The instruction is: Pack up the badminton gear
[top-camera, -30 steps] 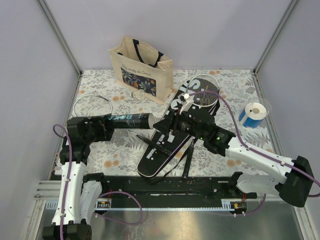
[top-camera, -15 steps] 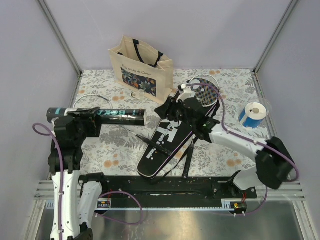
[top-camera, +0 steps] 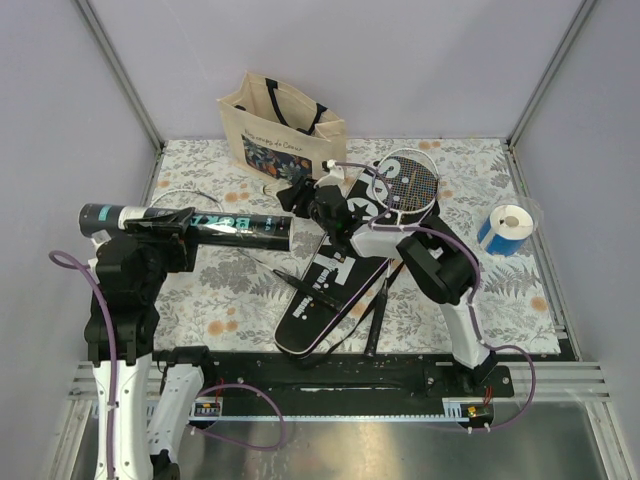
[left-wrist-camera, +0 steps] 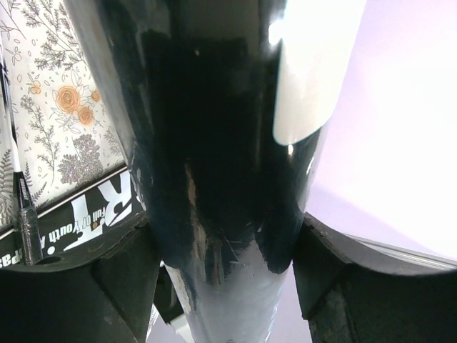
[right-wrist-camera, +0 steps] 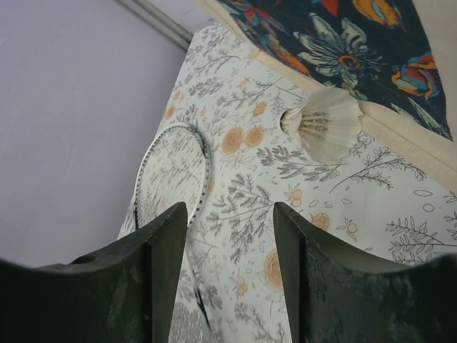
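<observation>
My left gripper [top-camera: 165,228] is shut on the long black tube [top-camera: 235,231] and holds it level above the left of the table; in the left wrist view the tube [left-wrist-camera: 214,143] fills the space between both fingers [left-wrist-camera: 118,268]. My right gripper [top-camera: 292,196] stands open and empty low over the mat beside the tote bag, its gap [right-wrist-camera: 228,211] over bare cloth. A white shuttlecock [right-wrist-camera: 325,127] lies just ahead of it against the bag. One racket head [right-wrist-camera: 171,171] lies to the left. The black cover [top-camera: 330,285] lies in the middle with a second racket head [top-camera: 412,185] at its far end.
The beige floral tote bag [top-camera: 285,135] stands at the back, close to the right gripper. A blue-and-white roll [top-camera: 508,228] sits at the right edge. Grey walls enclose the table on three sides. A purple cable [top-camera: 440,235] loops along the right arm.
The right arm has swung left from over the cover to the foot of the tote bag. The left arm has carried the tube further left and higher.
</observation>
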{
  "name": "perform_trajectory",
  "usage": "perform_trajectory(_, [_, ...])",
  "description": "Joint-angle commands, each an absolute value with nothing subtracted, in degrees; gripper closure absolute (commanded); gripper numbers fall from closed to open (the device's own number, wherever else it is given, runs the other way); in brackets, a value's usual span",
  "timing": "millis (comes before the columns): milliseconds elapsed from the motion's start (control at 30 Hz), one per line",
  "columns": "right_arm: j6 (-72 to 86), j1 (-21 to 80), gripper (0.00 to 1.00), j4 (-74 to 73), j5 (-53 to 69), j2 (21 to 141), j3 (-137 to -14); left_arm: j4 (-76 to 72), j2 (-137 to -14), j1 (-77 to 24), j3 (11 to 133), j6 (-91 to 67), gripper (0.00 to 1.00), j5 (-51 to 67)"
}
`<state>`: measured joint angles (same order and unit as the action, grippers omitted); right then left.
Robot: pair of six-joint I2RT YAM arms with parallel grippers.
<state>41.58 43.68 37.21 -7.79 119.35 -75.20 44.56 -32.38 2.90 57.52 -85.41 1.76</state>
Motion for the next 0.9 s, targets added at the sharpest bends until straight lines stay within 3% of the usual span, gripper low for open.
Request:
perform_trajectory(0, [49.65, 43.24, 0.39, 45.18, -15.29, 125.93, -81.72, 42.19, -31.11, 1.94, 59.59, -86.13, 0.82, 0.79])
perform_trajectory(233, [52.82, 42.54, 0.38, 35.26, -14.94, 135.78, -94.73, 42.45, -31.2, 0.35, 61.43, -86.4, 0.82, 0.7])
perform_trajectory(867, [66.18, 40.69, 0.38, 25.67, -11.69, 146.51, -108.37, 43.24, -30.94, 0.44, 61.0, -87.89, 0.82, 0.35])
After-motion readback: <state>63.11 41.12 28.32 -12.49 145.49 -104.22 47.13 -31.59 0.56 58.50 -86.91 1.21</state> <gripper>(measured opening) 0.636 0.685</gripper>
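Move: The shuttlecock at the foot of the tote bag lies about 13 cm ahead of the right hand, 5 cm to its left and 12 cm below. The bag's middle is some 23 cm straight ahead and slightly lower; the left racket's head is about 5 cm ahead, 31 cm left and 15 cm down. The black racket cover's middle lies about 9 cm back, 20 cm right and 15 cm below. From the left hand, the shuttlecock is roughly 33 cm ahead, 10 cm right and 29 cm below. Forward and down together, about 9 cm and 8 cm, with a smaller drift left, the right hand closes in on the shuttlecock in front of the tote bag, slowing towards the end. On the way the wrist tips down some 15 degrees, raises its left side and swings a little clockwise, bringing the shuttlecock from the right nearly between the fingertips. The fingers stay open, not yet around it. ##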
